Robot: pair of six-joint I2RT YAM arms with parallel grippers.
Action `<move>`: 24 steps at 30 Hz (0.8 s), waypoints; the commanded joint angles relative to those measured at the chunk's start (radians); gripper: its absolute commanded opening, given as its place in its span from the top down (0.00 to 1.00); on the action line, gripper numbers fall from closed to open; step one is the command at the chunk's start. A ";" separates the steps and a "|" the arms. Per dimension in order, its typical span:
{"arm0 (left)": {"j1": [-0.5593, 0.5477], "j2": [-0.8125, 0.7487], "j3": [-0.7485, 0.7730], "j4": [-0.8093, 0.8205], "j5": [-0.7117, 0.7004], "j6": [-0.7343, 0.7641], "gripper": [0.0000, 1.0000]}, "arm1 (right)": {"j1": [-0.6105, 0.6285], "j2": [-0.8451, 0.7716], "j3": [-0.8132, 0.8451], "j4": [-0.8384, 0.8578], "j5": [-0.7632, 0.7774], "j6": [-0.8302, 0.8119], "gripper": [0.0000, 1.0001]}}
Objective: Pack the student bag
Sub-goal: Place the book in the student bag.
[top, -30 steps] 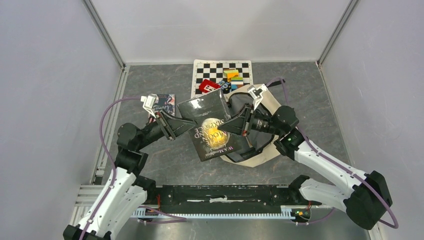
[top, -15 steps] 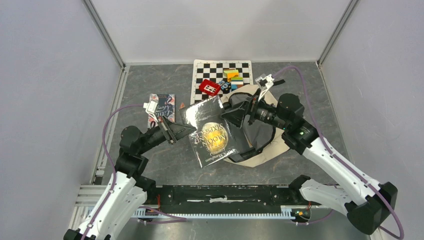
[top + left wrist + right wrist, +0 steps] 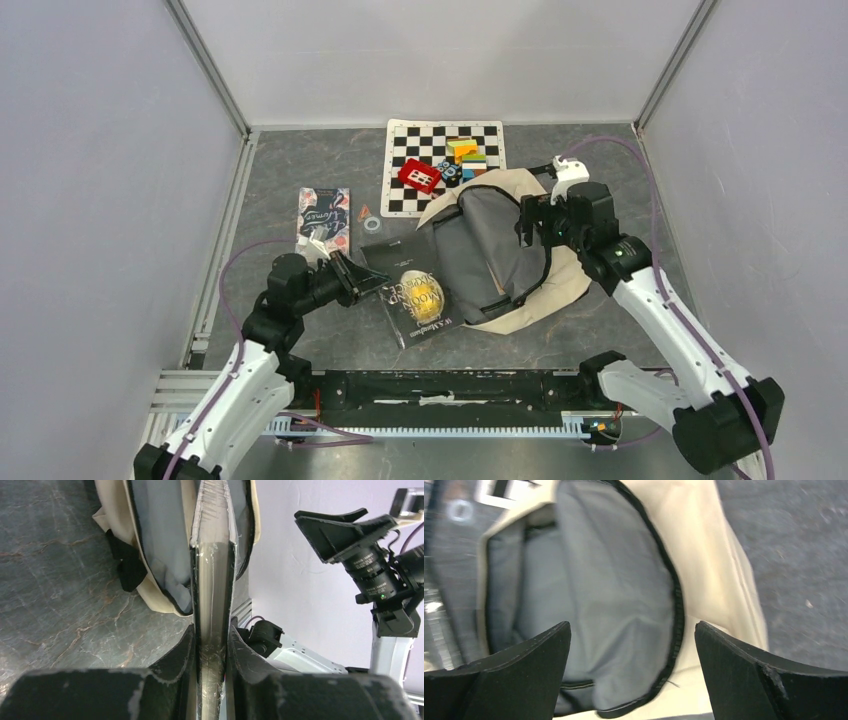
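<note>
The student bag (image 3: 520,290) lies at mid-table, cream with black trim, its mouth open to the left and its grey lining (image 3: 589,595) showing. A black book with a golden moon on its cover (image 3: 418,290) sits tilted just left of the bag. In the left wrist view the book (image 3: 212,580) stands edge-on, its far end at the bag's (image 3: 160,545) opening. My left gripper (image 3: 365,278) is shut on the book's near-left edge, one finger on each cover (image 3: 212,652). My right gripper (image 3: 530,215) hangs open over the bag's right side, nothing between its fingers (image 3: 631,627).
A chessboard mat (image 3: 400,190) at the back carries a red item (image 3: 418,175) and coloured blocks (image 3: 466,155). A second book (image 3: 324,215) and a small ring (image 3: 371,224) lie left of the bag. Walls close in on three sides.
The right gripper let go of the black book, opened wide and drew back right over the bag. The left gripper closed on the book and lowered it toward the near left.
</note>
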 commanded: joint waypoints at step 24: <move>0.001 0.227 -0.015 0.320 0.111 -0.007 0.98 | -0.211 0.437 0.037 0.172 -0.260 -0.225 0.66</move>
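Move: My right hand, open and empty, goes for the bag's right rim, about 5 cm ahead, 3 cm to its right and 13 cm below. From that hand the chessboard lies some 26 cm ahead and 17 cm left, and the black book some 8 cm back and 24 cm left, about 11 cm lower. My left hand already grips the book; the bag's opening is roughly 12 cm ahead of it, 24 cm right and 13 cm below. I drop my right hand about 12 cm onto the bag's right rim, swinging right at first, then easing partly back left while reaching some 4 cm forward; it tips down about 15 degrees, and its wide-open fingers close about halfway, to either side of the zip. Meanwhile I keep the black book pinched in my left hand and lower it nearly 5 cm, finally edging it slightly towards the bag. ##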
